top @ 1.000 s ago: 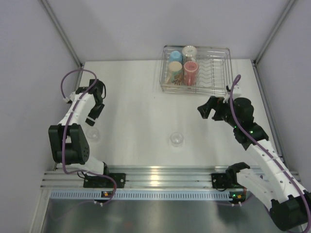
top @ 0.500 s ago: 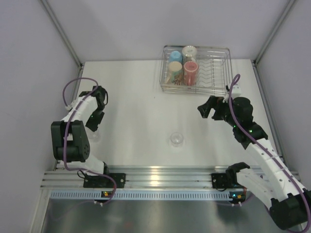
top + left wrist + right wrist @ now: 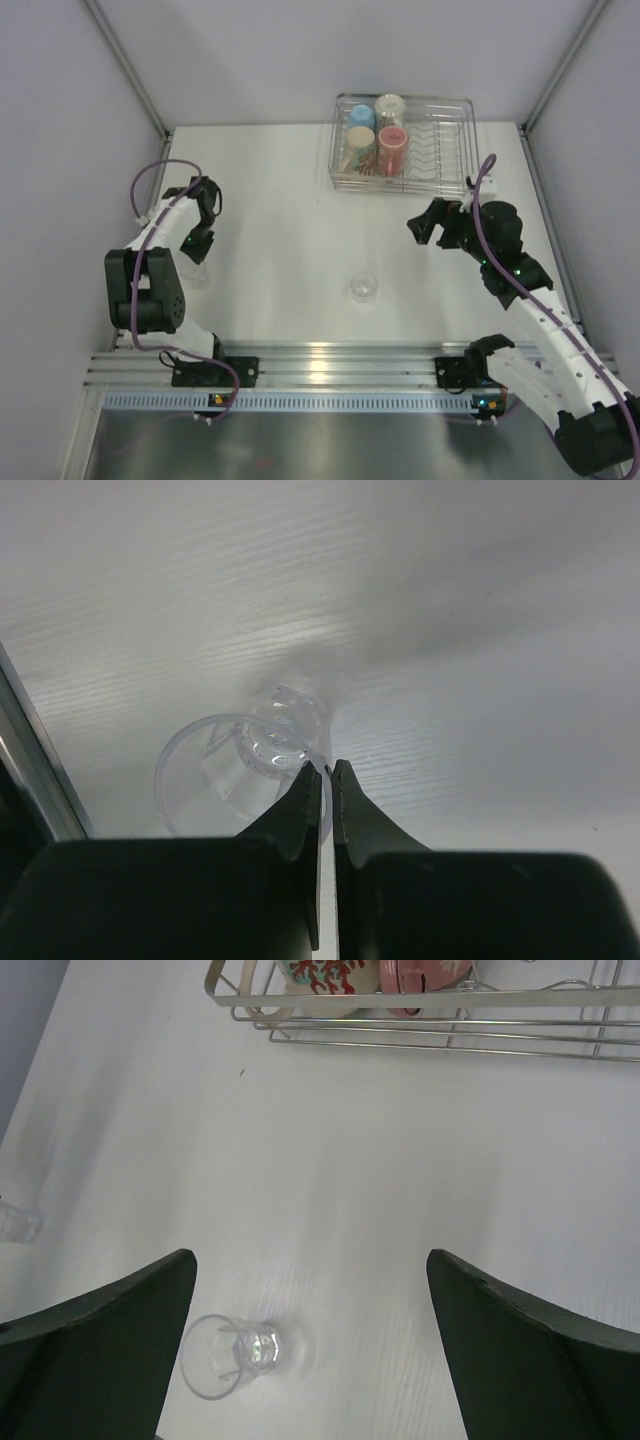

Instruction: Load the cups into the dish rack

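A small clear glass (image 3: 215,770) stands on the white table at the left (image 3: 192,275). My left gripper (image 3: 327,768) is shut on the right side of its rim, reaching down from the wrist (image 3: 196,252). A second clear glass (image 3: 362,287) stands mid-table, low and to the left in the right wrist view (image 3: 235,1355). My right gripper (image 3: 308,1255) hangs wide open above the table (image 3: 428,232), holding nothing. The dish rack (image 3: 470,150) at the back holds a light blue cup (image 3: 361,117), a cream mug (image 3: 389,105), a white cup (image 3: 359,143) and a red tumbler (image 3: 391,145).
The rack's right half has upright plate wires (image 3: 440,140). Grey walls close in the table on the left, right and back. An aluminium rail (image 3: 330,360) with the arm bases runs along the near edge.
My left gripper has moved toward the left glass and closed from open onto its rim. The right arm and the middle glass have not moved.
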`<state>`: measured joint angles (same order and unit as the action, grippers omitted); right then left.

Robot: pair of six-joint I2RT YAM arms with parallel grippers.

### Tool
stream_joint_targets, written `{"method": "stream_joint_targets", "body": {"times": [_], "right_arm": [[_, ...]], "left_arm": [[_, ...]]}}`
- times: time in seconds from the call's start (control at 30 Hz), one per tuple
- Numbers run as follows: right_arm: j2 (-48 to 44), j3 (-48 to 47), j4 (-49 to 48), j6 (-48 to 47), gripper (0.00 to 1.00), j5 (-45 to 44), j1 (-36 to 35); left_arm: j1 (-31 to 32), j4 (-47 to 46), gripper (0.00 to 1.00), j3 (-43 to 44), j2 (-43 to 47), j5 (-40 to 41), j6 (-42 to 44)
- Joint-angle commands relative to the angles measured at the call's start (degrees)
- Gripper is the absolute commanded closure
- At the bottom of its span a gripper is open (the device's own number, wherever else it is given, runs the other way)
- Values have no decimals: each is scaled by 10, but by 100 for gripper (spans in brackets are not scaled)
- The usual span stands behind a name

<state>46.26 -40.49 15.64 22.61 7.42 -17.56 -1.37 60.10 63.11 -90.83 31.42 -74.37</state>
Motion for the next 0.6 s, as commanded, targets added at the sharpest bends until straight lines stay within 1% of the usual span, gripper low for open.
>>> {"method": "stream_joint_targets", "body": {"times": [0.0,0.07,0.13,0.17,0.2,0.23,0.27,0.3,0.33,0.37,0.4,0.43,0.47,0.5,0.57], "right_arm": [[-15,-27,-10,7,1,20,-3],[-13,-27,-24,22,1,47,-3],[-13,-20,-45,40,1,92,-3],[-13,-15,-71,48,1,108,-3],[-13,-8,-87,55,1,123,-3],[-13,-6,-98,73,0,144,-3],[-11,-6,-114,83,1,151,-2],[-10,-10,-119,93,1,159,-3],[-11,-10,-127,111,1,162,-3],[-14,-10,-147,120,0,164,-3],[-23,-6,-152,130,1,161,-3],[-29,-2,-174,145,1,160,-2],[-35,3,-188,151,1,160,-3],[-45,15,-219,157,1,161,-4],[-50,29,-250,174,1,167,-4]], "left_arm": [[-1,2,100,53,50,-14,53],[-2,-25,100,63,83,-48,78],[-1,-72,100,61,127,-100,149],[-1,-131,100,54,142,-176,198],[0,-162,100,44,159,-215,221],[0,-202,100,12,190,-266,239],[0,-267,100,-4,205,-357,258],[0,-307,100,-23,216,-408,262],[0,-345,100,-40,228,-453,263],[0,-384,100,-81,249,-551,254],[0,-494,100,-100,258,-596,245],[0,-545,100,-119,265,-633,228],[0,-600,100,-152,270,-666,183],[0,-696,100,-162,277,-704,163],[8,-778,100,-183,284,-718,114]]}}
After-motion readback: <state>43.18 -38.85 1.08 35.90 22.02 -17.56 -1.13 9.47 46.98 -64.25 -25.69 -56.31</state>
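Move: The left hand already pinches the rim of the clear glass standing on the table. From that hand the dish rack's middle is some 37 cm ahead and 56 cm to the right, at about its height; the beige mug in the rack is about 33 cm ahead and 43 cm right. The other glass stands some 4 cm back and 43 cm right. From the open right hand, the pinched glass is roughly 57 cm left, 3 cm back and 18 cm below. Right, up and a little forward in a quickening arc, the left hand lifts the glass off the table, keeping its pinch on the rim and carrying it about 16 cm across and nearly as high, towards the right hand and the rack. Its wrist swings some 80 degrees, from down-left to forward-right. The right hand rises some 7 cm and shifts left, rolling its left side up, fingers still wide open. ##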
